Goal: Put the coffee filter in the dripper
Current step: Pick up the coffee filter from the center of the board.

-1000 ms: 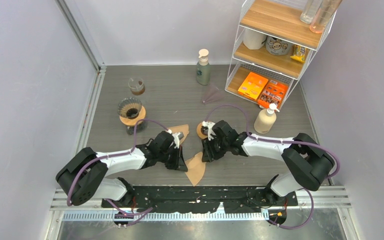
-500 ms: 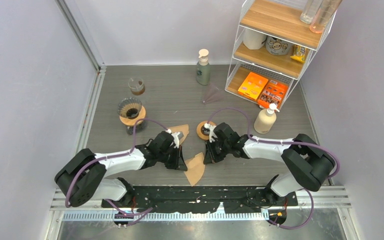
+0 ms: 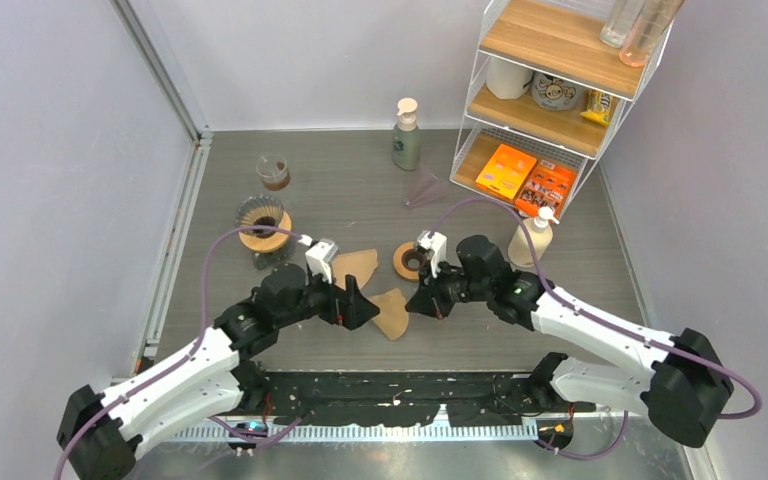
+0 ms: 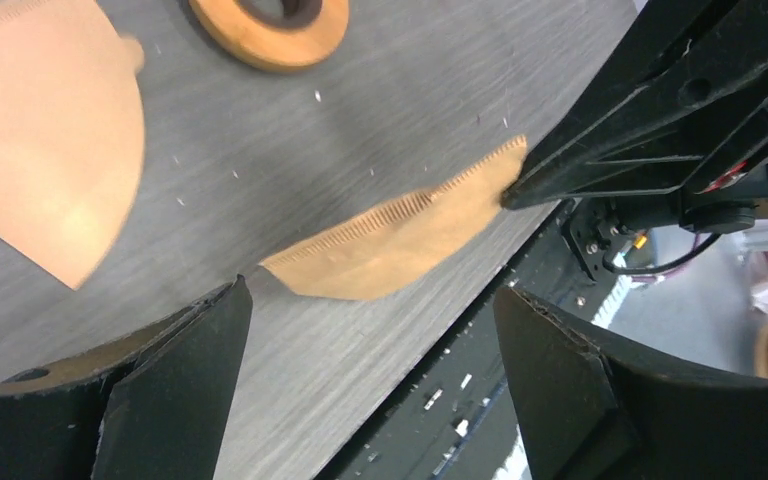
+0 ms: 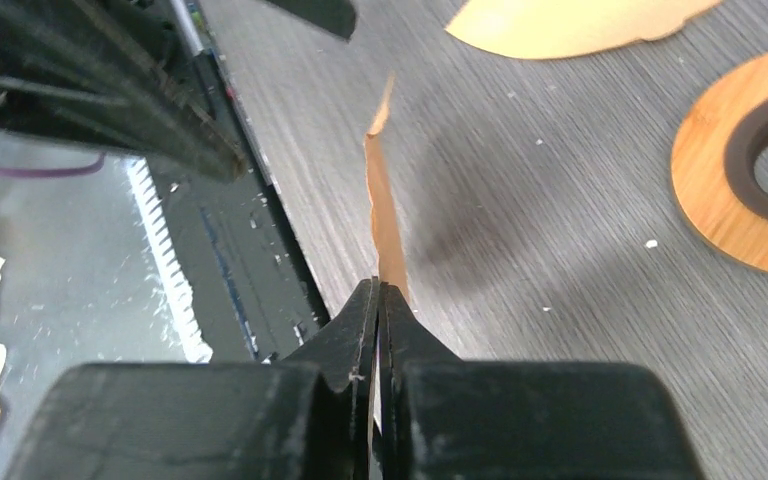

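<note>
A brown paper coffee filter hangs just above the table's near edge, tilted. My right gripper is shut on its right corner. In the right wrist view the filter stands edge-on out of the shut gripper. My left gripper is open just left of the filter and does not touch it; its fingertips stand wide apart. The glass dripper on its wooden collar stands at the back left, apart from both grippers.
A second filter lies flat beside a wooden ring. A glass cup stands behind the dripper. Further off are a green pump bottle, a cream pump bottle and a wire shelf rack.
My left gripper has opened and let go of the filter. My right gripper has shut on the filter's corner. Both arms have shifted, and the filter sits slightly farther from the near edge.
</note>
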Controlling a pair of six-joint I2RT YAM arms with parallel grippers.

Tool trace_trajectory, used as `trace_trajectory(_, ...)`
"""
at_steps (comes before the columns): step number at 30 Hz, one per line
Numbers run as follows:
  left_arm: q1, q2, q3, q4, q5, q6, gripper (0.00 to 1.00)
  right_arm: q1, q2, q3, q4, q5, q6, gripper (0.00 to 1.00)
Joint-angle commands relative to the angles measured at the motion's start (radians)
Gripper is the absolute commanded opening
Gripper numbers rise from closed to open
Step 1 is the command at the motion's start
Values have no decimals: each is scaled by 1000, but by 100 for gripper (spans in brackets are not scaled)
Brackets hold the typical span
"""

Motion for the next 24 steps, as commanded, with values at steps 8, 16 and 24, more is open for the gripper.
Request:
trace_trajectory(8,-1,-179,-111,285,299,275,99,5,-132,219,-336,-184,-236,5)
trace_trajectory(16,-1,-42,-55,363,429,306,90,5,-100,300,-388,-246,-257,5)
trace_trajectory(24,-1,65,-46,547,558,188,15,-4,-94,337,-400,-198,-253,5)
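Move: The right fingers still pinch the lifted coffee filter, its middle about 4 cm to their left, 1 cm back and 2 cm down. From the open left hand, that filter lies roughly 5 cm right, 1 cm back and 2 cm below. On the table about 12 cm below the left hand, a flat filter lies 12 cm ahead and 2 cm left, a wooden ring 15 cm ahead and 10 cm right. Right hand lifts the filter about 9 cm; left swings back and right, its fingers closing around the left edge. ##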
